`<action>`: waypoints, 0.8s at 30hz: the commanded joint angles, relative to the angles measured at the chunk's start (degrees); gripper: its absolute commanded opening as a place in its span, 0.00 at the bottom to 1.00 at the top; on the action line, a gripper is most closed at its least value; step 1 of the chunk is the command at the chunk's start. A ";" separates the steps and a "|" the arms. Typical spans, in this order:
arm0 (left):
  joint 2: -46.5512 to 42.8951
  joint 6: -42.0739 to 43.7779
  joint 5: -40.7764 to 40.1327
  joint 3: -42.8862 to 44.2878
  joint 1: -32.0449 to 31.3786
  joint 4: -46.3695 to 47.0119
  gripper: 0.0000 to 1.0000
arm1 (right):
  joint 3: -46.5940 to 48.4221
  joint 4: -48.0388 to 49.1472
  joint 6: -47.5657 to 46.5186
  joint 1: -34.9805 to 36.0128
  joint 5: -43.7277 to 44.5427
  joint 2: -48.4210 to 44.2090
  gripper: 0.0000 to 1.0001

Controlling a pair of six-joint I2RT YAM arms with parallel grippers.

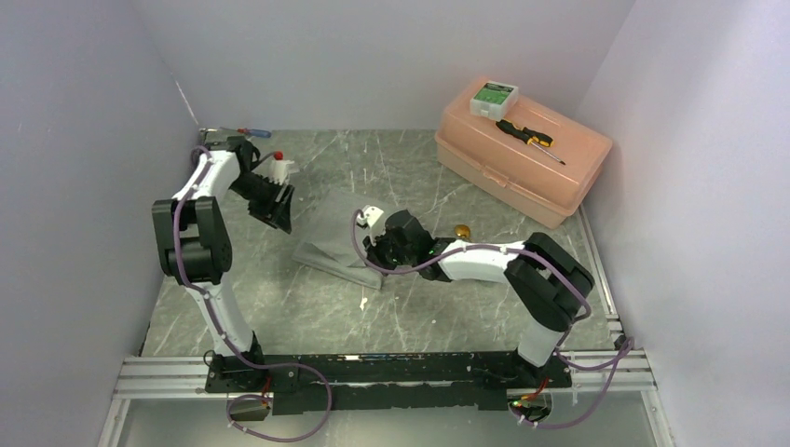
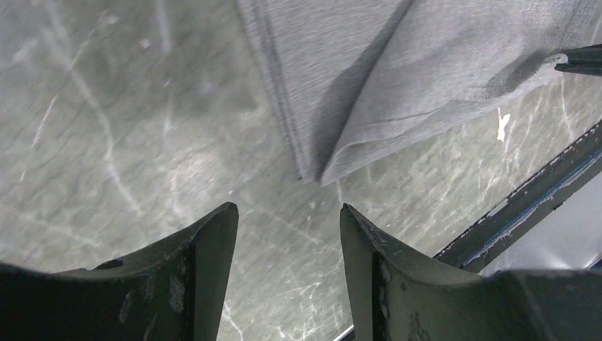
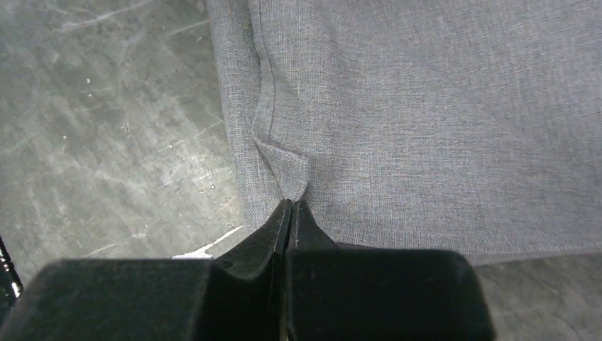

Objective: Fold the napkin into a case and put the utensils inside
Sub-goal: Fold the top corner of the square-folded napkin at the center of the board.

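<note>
The grey napkin (image 1: 337,235) lies folded at the table's middle, its layered edges showing in the left wrist view (image 2: 397,78). My right gripper (image 1: 377,263) is shut on a small pinch of the napkin's near edge (image 3: 284,170), its jaws pressed together (image 3: 291,207). Its tip (image 2: 581,65) lifts that edge a little. My left gripper (image 1: 282,221) is open over bare table just off the napkin's left corner, nothing between its jaws (image 2: 287,207). The bowl of a gold spoon (image 1: 461,231) peeks out behind the right arm.
A pink toolbox (image 1: 550,172) stands at the back right with a white-and-green box (image 1: 494,96) and a black-and-yellow screwdriver (image 1: 529,138) on its lid. A red-and-blue screwdriver (image 1: 244,132) lies by the back wall. A metal rail (image 1: 373,368) runs along the near edge.
</note>
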 commanded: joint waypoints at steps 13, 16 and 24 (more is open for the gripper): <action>-3.37 -2.62 -3.48 -4.67 -10.13 2.30 0.59 | -6.03 1.91 0.72 0.14 1.51 -9.52 0.00; -3.20 -2.81 -4.51 -5.51 -11.18 3.03 0.59 | -6.60 1.80 0.85 0.20 1.34 -9.83 0.00; -1.98 -3.15 -6.72 -7.15 -12.00 5.44 0.58 | -6.75 0.88 0.83 0.21 -0.15 -8.87 0.31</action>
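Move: The napkin's left corner lies some 7 cm back, 3 cm right and 5 cm below the open left hand; the napkin's near corner is about 14 cm back and 23 cm right of that hand, at the same height as the left corner. From the right hand, which already holds the folded-over top corner, the near corner lies roughly 5 cm back, 1 cm right and 3 cm down, and the gold spoon 8 cm ahead and 21 cm right. The napkin's top corner, still pinched in the right fingers, is lifted nearly 2 cm, then drawn about 3 cm back and to the right towards the near corner while sinking slightly; there the fingers part about a quarter. The left hand, fingers staying open, swings some 5 cm right and 3 cm back towards the left corner, sinking 2 cm late on and turning about 10 degrees clockwise. ##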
